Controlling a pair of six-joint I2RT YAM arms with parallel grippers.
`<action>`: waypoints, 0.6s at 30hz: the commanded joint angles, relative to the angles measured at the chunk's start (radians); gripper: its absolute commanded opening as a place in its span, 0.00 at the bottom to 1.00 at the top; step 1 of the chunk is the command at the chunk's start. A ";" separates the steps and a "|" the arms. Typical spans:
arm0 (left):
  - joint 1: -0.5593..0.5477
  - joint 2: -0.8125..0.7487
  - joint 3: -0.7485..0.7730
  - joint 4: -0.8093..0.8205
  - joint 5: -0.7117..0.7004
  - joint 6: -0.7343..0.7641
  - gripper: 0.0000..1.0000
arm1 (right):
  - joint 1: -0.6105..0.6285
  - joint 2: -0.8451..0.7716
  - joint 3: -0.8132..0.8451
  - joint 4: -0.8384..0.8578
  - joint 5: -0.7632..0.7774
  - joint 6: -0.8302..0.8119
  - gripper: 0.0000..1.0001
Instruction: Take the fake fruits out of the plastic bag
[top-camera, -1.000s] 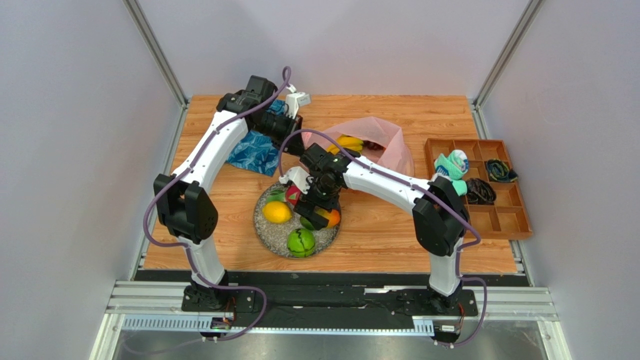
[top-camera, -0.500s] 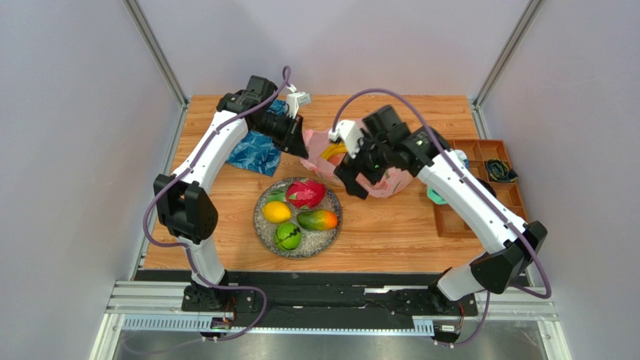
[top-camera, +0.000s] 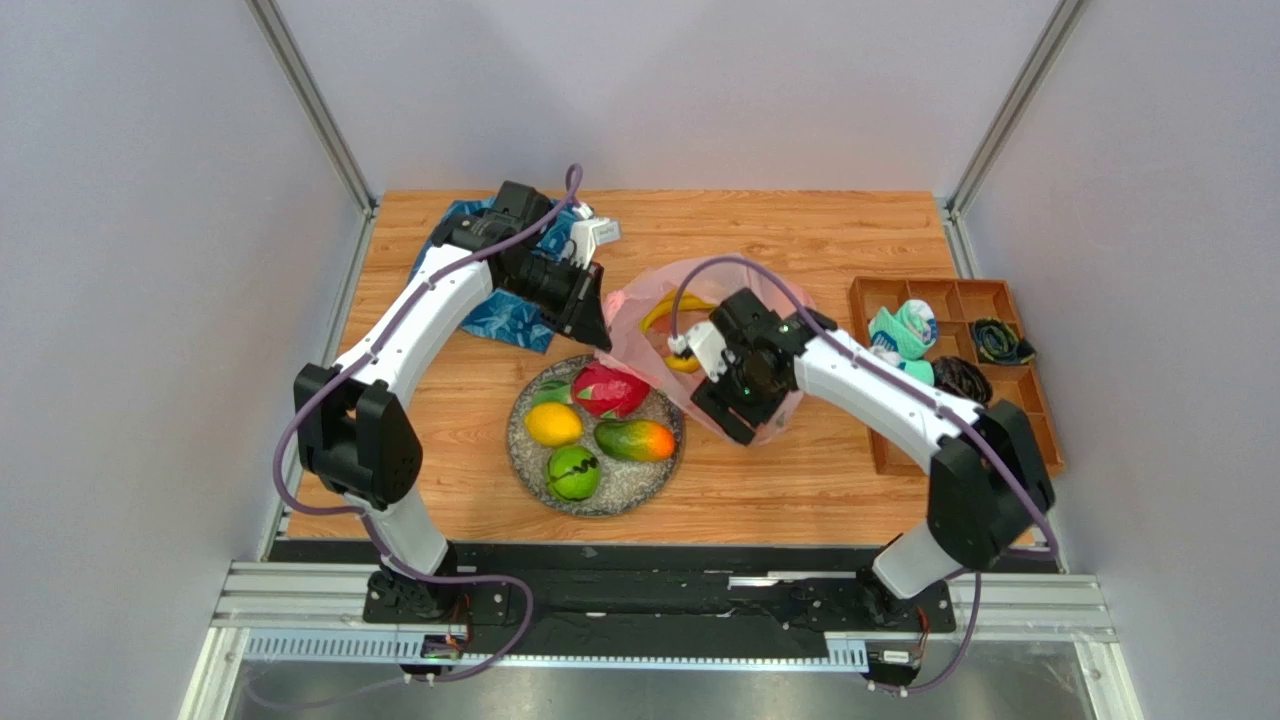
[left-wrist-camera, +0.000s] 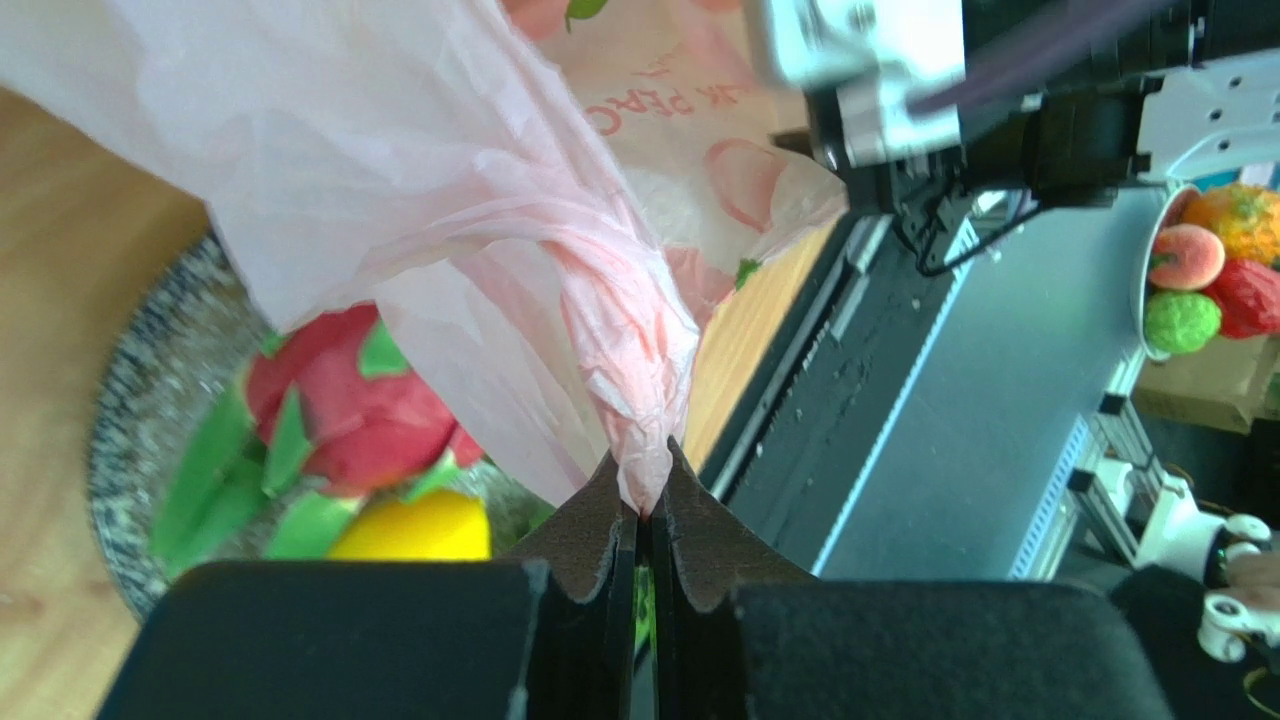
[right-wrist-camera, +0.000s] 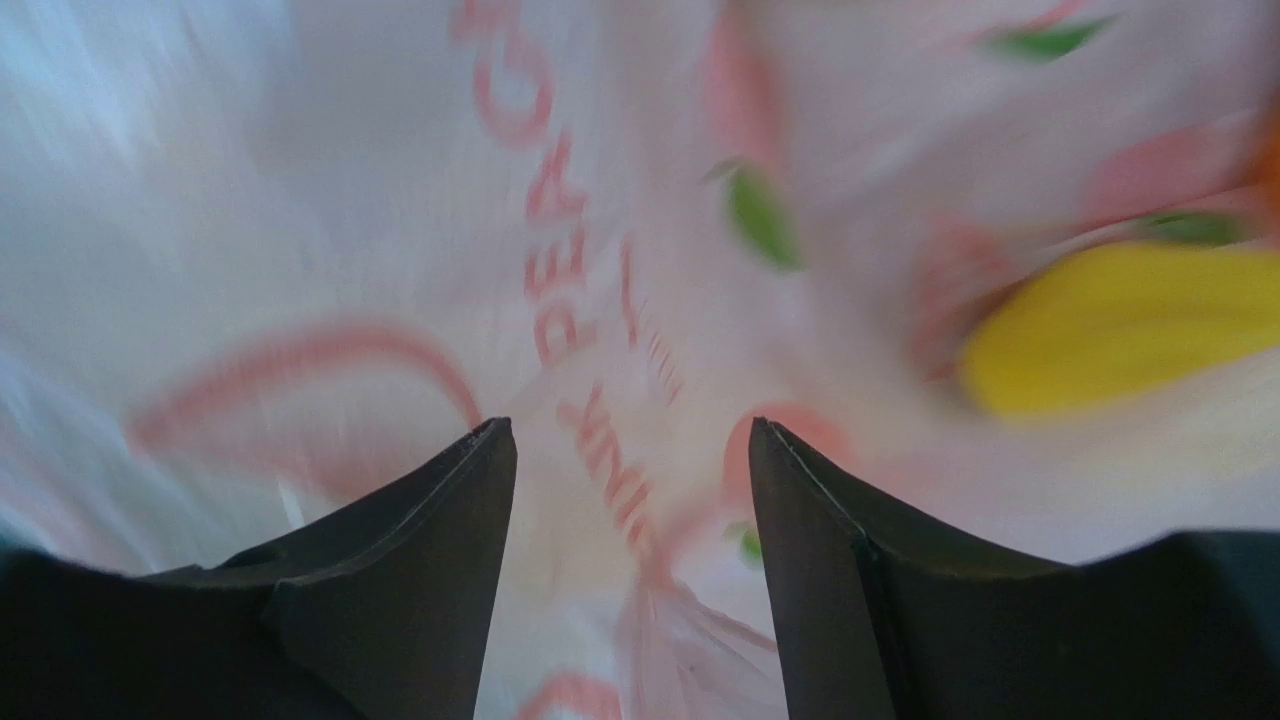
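The pink plastic bag (top-camera: 781, 308) lies behind the plate, with yellow bananas (top-camera: 672, 314) showing in its open mouth. My left gripper (top-camera: 597, 311) is shut on a twisted bit of the bag's edge (left-wrist-camera: 639, 428) and holds it up. My right gripper (top-camera: 732, 402) is at the bag's near side. Its jaws stand apart, with blurred bag film (right-wrist-camera: 601, 300) in front of them and a banana (right-wrist-camera: 1127, 323) off to the right. On the speckled plate (top-camera: 526, 450) lie a red dragon fruit (top-camera: 609, 386), a yellow fruit (top-camera: 553, 425), a mango (top-camera: 636, 440) and a green melon (top-camera: 574, 473).
A brown compartment tray (top-camera: 1022, 435) stands at the right edge with teal-and-white bundles (top-camera: 906, 324) and dark coils (top-camera: 999, 342). A blue patterned cloth (top-camera: 504, 315) lies under my left arm. The frame posts and walls close in the table's back corners.
My right arm left the plate, swung up over the bag and came down at its near side, its jaws narrowing. The dragon fruit and mango now lie uncovered on the plate. The left arm barely shifted.
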 joint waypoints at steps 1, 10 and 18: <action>-0.019 -0.122 -0.081 0.002 -0.002 0.006 0.08 | 0.057 -0.181 -0.084 0.024 0.013 0.048 0.65; -0.045 -0.090 -0.152 0.047 -0.018 -0.028 0.08 | -0.103 0.113 0.299 0.042 0.000 0.074 0.67; -0.045 -0.033 -0.072 0.025 -0.039 -0.020 0.08 | -0.094 0.268 0.442 -0.002 -0.140 0.222 0.62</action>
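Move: The yellow banana in the pink plastic bag lies some 15 cm ahead of the right hand, 6 cm to its left and 5 cm below. On the plate, the dragon fruit is about 7 cm ahead and 15 cm left of that hand, the mango 1 cm ahead and 12 cm left, both some 4 cm lower. From the left hand, which pinches the bag's rim, the banana is roughly 12 cm ahead, 11 cm right and 17 cm below. The bag's rim stays pinched in the left fingers, drawn back about 4 cm and lowered. The banana is what the right hand heads for: after a short backward pull inside the bag, the right hand swings forward about 14 cm in an upward arc, drifting left and turning slightly clockwise, then starts sinking over the banana, fingers still part open. ##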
